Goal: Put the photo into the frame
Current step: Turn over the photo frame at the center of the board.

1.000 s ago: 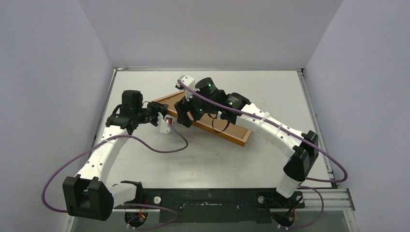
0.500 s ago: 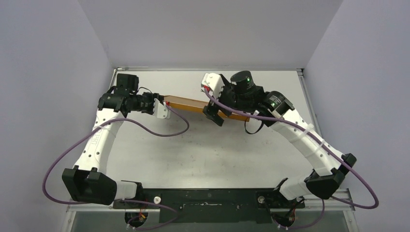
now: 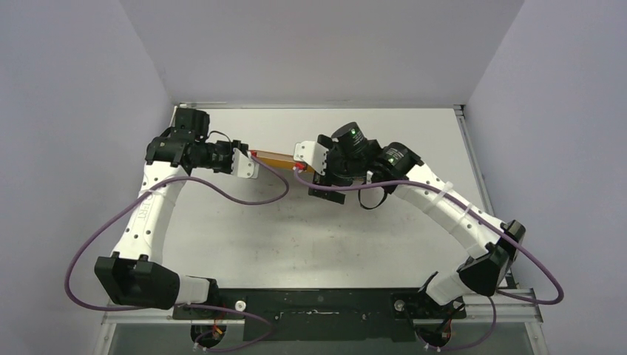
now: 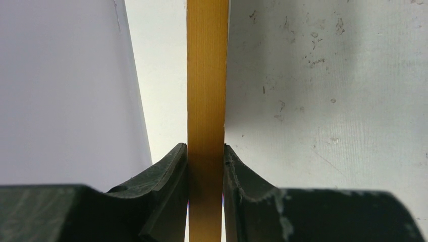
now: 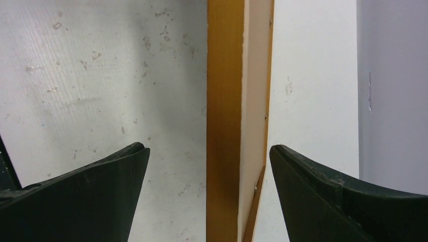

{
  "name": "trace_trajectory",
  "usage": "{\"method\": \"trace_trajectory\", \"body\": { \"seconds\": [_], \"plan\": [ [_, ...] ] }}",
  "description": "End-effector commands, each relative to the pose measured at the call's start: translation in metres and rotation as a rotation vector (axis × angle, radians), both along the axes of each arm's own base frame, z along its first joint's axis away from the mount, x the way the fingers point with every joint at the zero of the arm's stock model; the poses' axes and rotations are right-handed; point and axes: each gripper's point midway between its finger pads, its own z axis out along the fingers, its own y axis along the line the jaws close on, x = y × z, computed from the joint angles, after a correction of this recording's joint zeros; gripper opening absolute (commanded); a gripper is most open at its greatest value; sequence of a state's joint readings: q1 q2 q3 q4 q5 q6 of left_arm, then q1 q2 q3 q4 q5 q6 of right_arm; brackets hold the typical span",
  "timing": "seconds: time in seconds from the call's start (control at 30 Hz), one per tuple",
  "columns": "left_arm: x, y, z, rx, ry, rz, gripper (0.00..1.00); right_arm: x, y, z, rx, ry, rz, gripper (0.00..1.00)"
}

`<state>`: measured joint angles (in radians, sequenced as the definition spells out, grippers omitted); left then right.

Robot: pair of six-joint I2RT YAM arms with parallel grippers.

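The frame stands on edge above the table and shows as a thin orange-brown strip. My left gripper is shut on its left end. In the left wrist view both black fingers press the wooden edge. My right gripper is open around the frame's middle. In the right wrist view the frame's edge runs between the spread fingers without touching them. A pale sheet fills the frame's face. I cannot tell if it is the photo.
The white table is scuffed and speckled. The left wall stands close behind my left arm, and the back wall lies just beyond the frame. Purple cables trail from both wrists over the table.
The frame went from lying tilted on the table to standing on edge, lifted toward the back. My right gripper opened wider. The left gripper kept its grip.
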<state>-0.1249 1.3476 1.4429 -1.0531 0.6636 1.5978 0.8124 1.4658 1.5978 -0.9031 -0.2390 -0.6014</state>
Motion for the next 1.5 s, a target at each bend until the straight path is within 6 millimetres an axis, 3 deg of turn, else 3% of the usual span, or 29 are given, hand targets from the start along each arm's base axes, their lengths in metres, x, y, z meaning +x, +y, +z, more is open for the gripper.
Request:
{"method": "trace_trajectory", "body": {
  "seconds": [0.0, 0.2, 0.33, 0.4, 0.5, 0.57, 0.77, 0.9, 0.97, 1.23, 1.47],
  "plan": [
    [-0.007, -0.006, 0.018, -0.07, 0.021, -0.008, 0.0, 0.012, 0.008, -0.002, -0.039, -0.079, 0.003, 0.95],
    [-0.006, -0.005, 0.022, -0.095, 0.029, -0.004, 0.0, 0.048, 0.007, -0.016, -0.097, -0.187, -0.098, 0.98],
    [-0.004, -0.006, 0.028, -0.116, 0.018, -0.003, 0.0, 0.062, 0.008, -0.018, -0.116, -0.216, -0.114, 0.83],
    [-0.004, -0.005, 0.029, -0.122, 0.018, -0.002, 0.0, 0.065, 0.012, -0.014, -0.105, -0.225, -0.116, 0.71],
    [-0.003, -0.003, 0.031, -0.129, 0.017, 0.003, 0.0, 0.066, 0.016, -0.011, -0.098, -0.222, -0.104, 0.33],
    [-0.002, -0.002, 0.032, -0.135, 0.015, 0.007, 0.0, 0.065, 0.022, -0.005, -0.063, -0.215, -0.094, 0.17],
    [0.006, 0.002, 0.051, -0.199, -0.01, 0.042, 0.03, 0.06, 0.029, 0.018, 0.068, -0.213, -0.123, 0.15],
    [0.012, 0.003, 0.069, -0.289, -0.001, 0.089, 0.28, 0.061, 0.035, 0.043, 0.188, -0.148, -0.138, 0.21],
    [0.016, 0.014, 0.074, -0.326, 0.017, 0.136, 0.37, 0.065, 0.036, 0.049, 0.235, -0.083, -0.153, 0.23],
    [0.025, 0.034, 0.096, -0.513, 0.098, 0.247, 0.65, 0.086, 0.032, 0.048, 0.414, 0.257, -0.215, 0.22],
    [0.04, 0.056, 0.101, -0.711, 0.272, 0.382, 0.7, 0.124, 0.012, 0.029, 0.527, 0.518, -0.366, 0.16]
  ]
}}
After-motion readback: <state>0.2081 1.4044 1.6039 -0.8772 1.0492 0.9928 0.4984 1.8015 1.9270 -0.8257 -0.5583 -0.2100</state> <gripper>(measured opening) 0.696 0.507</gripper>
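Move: The photo frame stands on edge, its left end still gripped by the left hand. The middle of its upper edge, free to take, lies about 5 cm ahead of the open right hand, 1 cm left and 4 cm below. The left-held end of that edge is some 8 cm ahead of the right hand, 19 cm left and about 3 cm below. From the left hand, the edge's middle is about 18 cm right, 3 cm back and roughly level. Forward about 5 cm and down 4, the right hand reaches over the frame's upper edge and closes on it while the left hand keeps its grip. The left then opens wide and backs off up and left by about 8 and 5 cm, rolling left side down, as the right carries the edge another 6 cm forward and some 5 cm up, tipping its fingers down and turning clockwise. ##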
